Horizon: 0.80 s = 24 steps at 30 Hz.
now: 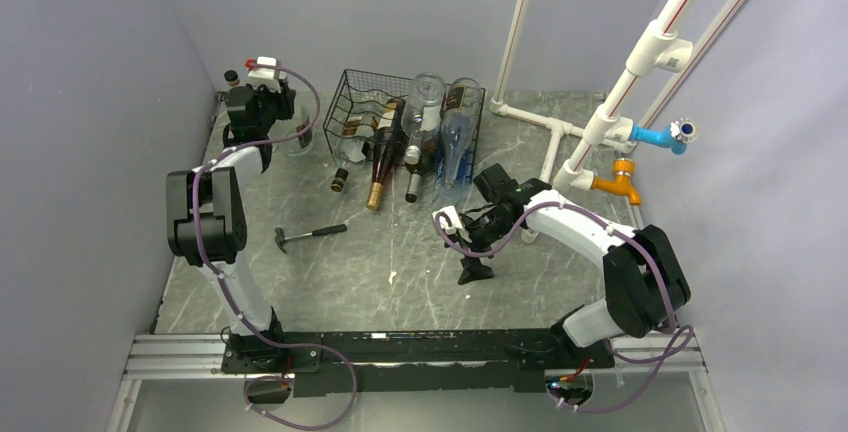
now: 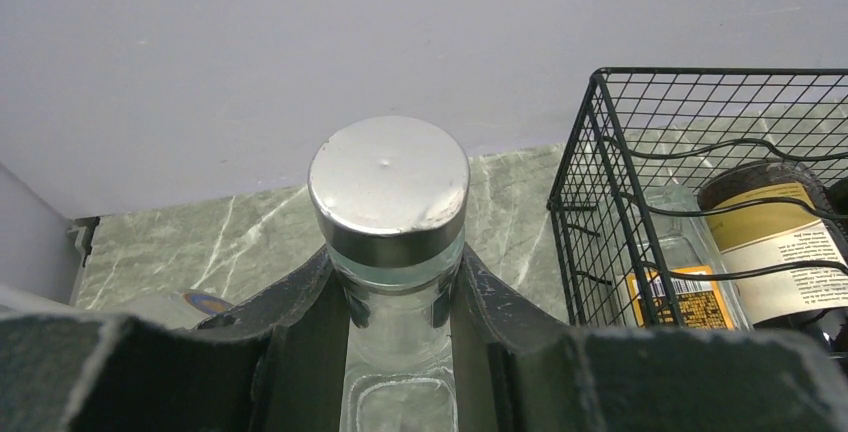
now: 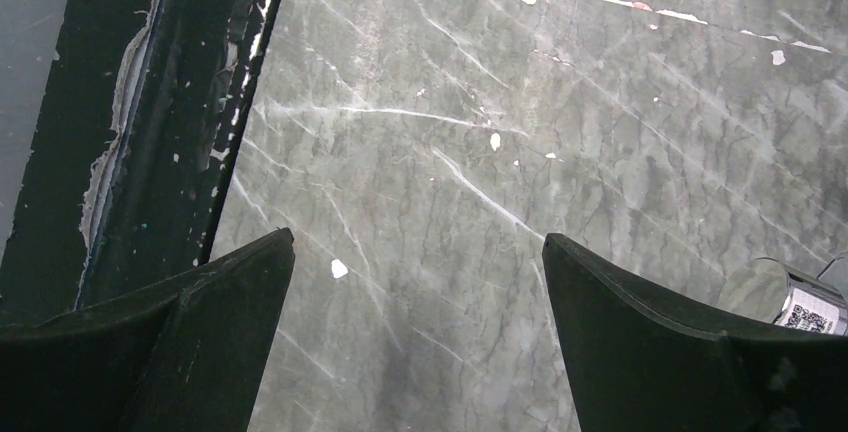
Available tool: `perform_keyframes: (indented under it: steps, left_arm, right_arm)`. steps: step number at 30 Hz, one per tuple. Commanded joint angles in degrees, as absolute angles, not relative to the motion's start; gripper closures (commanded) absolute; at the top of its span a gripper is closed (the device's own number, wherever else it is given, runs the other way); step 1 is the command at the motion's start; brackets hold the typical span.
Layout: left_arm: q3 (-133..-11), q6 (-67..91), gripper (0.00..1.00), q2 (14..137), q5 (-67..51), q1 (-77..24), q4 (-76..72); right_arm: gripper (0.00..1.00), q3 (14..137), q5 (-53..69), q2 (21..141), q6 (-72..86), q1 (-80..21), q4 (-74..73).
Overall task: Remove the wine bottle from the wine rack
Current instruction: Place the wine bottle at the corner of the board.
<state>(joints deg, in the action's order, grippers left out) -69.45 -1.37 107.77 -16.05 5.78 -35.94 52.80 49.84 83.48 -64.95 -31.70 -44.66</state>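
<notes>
A clear glass wine bottle point(image 2: 392, 342) with a silver cap point(image 2: 389, 177) stands upright just left of the wine rack point(image 2: 610, 202). My left gripper point(image 2: 398, 264) is shut on its neck right under the cap. From above, that bottle point(image 1: 299, 138) and the left gripper point(image 1: 280, 107) sit off the left end of the black wire rack point(image 1: 352, 102). Several other bottles lie in the rack, among them a dark one point(image 1: 386, 148) and a clear one point(image 1: 458, 132). My right gripper point(image 3: 418, 244) hangs open over bare table, near the rack's right front point(image 1: 474, 264).
A small hammer point(image 1: 311, 234) lies in front of the rack. A little dark bottle point(image 1: 232, 78) stands in the back left corner. White pipes point(image 1: 610, 112) with a blue valve point(image 1: 662, 137) and an orange valve point(image 1: 618, 182) fill the right side. Walls close in behind and left.
</notes>
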Motion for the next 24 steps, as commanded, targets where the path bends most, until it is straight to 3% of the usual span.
perform_keyframes:
  steps: [1, 12, 17, 24]
  left_arm:
    - [-72.9, -2.6, 0.87, 106.5, -15.4, 5.6, -48.7]
    - [-63.7, -2.5, 0.39, 99.8, -16.5, 5.6, -49.4]
    - [-59.0, -1.5, 0.03, 94.2, -14.7, 5.6, -49.9]
    - [-53.6, 2.5, 0.00, 81.4, -12.4, 5.7, -42.2]
  right_arm:
    - [0.02, 55.2, 51.3, 83.9, -66.6, -31.9, -45.3]
    - [0.02, 55.3, 51.2, 83.9, -66.5, -32.0, -45.5]
    - [0.02, 55.3, 51.4, 83.3, -66.6, -31.9, -45.8]
    - [0.02, 55.6, 52.1, 82.2, -67.6, -31.9, -47.2]
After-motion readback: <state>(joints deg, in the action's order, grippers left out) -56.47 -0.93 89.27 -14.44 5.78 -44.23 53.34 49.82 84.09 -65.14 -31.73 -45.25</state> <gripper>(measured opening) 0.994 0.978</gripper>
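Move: The wine bottle stands upright in the left gripper, gripped by its neck, so its middle is straight below the hand by about 10 cm. Another standing bottle is some 9 cm left of it and level with it. The wine rack's middle lies about 29 cm right of the hand and 3 cm farther out; the hammer is some 27 cm back and 6 cm right. From the right hand the wine bottle is roughly 38 cm ahead and 41 cm left. The wine bottle's neck comes free as the left fingers, still shut on it at first, open wide. The left hand then backs off the bottle top, rising about 9 cm and drawing back about 7 cm towards its base, fingertips tilting up some 15 degrees. ##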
